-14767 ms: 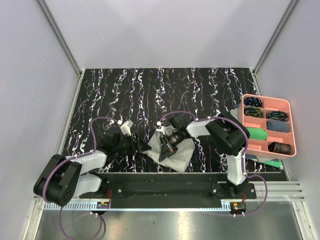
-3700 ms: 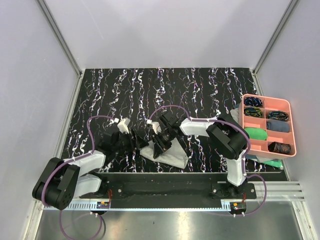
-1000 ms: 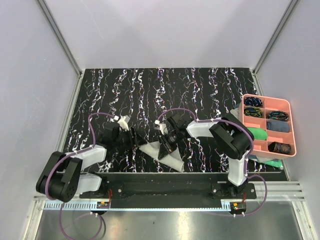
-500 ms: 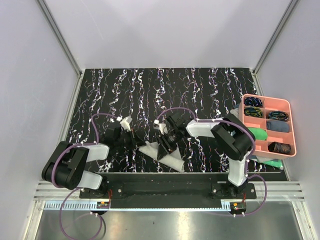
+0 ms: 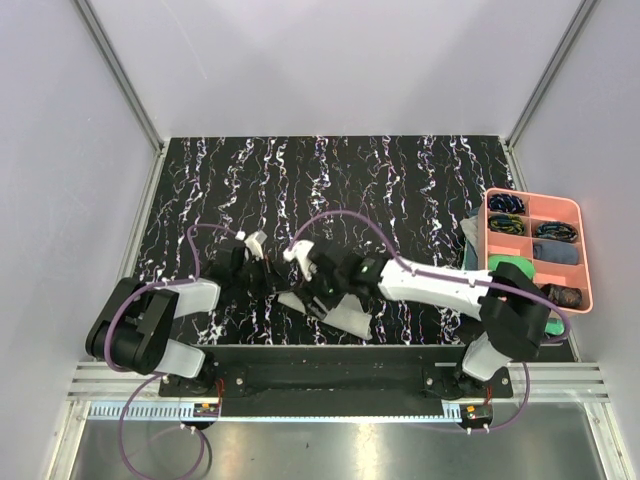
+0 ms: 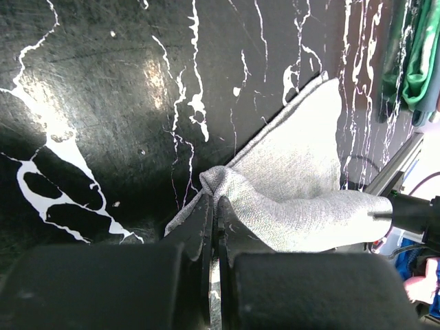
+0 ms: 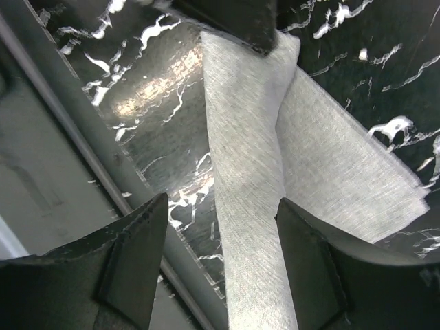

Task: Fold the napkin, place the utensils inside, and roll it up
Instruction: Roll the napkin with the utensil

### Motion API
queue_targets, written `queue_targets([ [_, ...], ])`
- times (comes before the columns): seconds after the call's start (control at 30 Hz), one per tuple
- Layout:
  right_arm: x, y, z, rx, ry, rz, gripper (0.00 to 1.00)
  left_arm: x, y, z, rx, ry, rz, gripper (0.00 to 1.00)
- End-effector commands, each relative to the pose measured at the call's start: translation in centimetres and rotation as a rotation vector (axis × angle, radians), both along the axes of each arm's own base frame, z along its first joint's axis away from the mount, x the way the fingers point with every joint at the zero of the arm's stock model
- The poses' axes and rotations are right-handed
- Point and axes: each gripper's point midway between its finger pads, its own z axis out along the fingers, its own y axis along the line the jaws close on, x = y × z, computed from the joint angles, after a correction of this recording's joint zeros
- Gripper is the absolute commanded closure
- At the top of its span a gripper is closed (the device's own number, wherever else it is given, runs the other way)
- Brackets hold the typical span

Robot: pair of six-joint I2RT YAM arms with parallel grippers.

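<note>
The napkin [image 5: 345,312], light grey, lies bunched near the table's front edge, between the two arms. In the left wrist view one corner of the napkin [image 6: 295,182] rises in a peak, and my left gripper [image 6: 213,201] is shut on that peak. My left gripper [image 5: 276,288] sits just left of the cloth. My right gripper [image 5: 312,287] hangs over the cloth's left end. Its jaws [image 7: 221,203] are open, astride a long raised fold of the napkin [image 7: 247,206] without touching it. The utensils are out of view.
A pink tray [image 5: 535,193] with compartments stands at the right edge, holding dark bundles and a green cloth [image 5: 515,268]. Dark green and teal cloths [image 6: 407,55] lie beside it. The metal rail [image 7: 62,130] of the table's front edge runs close beside the right gripper.
My left gripper has shut on the napkin's corner. The right arm has risen, and its jaws have opened wider over the fold.
</note>
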Motion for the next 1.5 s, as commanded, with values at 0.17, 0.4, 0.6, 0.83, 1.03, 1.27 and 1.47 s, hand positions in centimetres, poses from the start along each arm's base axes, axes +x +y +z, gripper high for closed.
queue_targets([
  [0.17,1.7,0.6,-1.5,-0.194,-0.371,0.037,0.27,0.0,0.5,-0.8,0.048,0.049,0.001,1.00],
  [0.4,1.4,1.0,-3.2,-0.212,-0.344,0.079,0.31,0.3,0.3,-0.5,0.044,0.044,0.000,1.00],
  [0.6,0.1,1.1,-5.5,-0.232,-0.275,0.110,0.34,0.4,0.3,-0.4,0.043,0.041,-0.003,1.00],
  [0.83,-0.6,0.1,-8.2,-0.261,-0.174,0.085,0.52,0.5,0.0,0.2,0.029,0.026,-0.009,1.00],
  [1.03,-1.7,-0.7,-9.4,-0.196,-0.022,0.066,0.68,1.1,0.3,1.9,0.030,-0.031,0.018,0.83],
  [1.27,-2.5,-0.2,-8.5,-0.008,0.173,0.073,0.70,1.7,2.5,3.7,0.116,-0.122,0.113,0.41],
  [1.47,-3.6,0.7,-7.0,0.126,0.356,0.146,0.71,1.0,2.5,3.9,0.097,-0.164,0.107,0.39],
])
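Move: The part of the napkin roll the open right hand goes for lies almost straight below it, some 7 cm down and 1 cm to the left. From that hand, the roll's left end, already pinched by the left fingers, is about 7 cm left and 3 cm forward. The loose flap is about 8 cm right and 1 cm forward; the roll's right end is 10 cm right and 6 cm back. For the left hand, the roll's left end is right at its fingertips. The right fingers come to straddle the napkin roll and pinch it: the hand first swings its wrist some 20 degrees, sinks about 7 cm with the gripper open, then closes partway and twists back over, turning its top side forward, while staying in place. The left hand keeps its pinch until near the end, then opens, lets go of the left end and lifts about 4 cm, drifting left. ##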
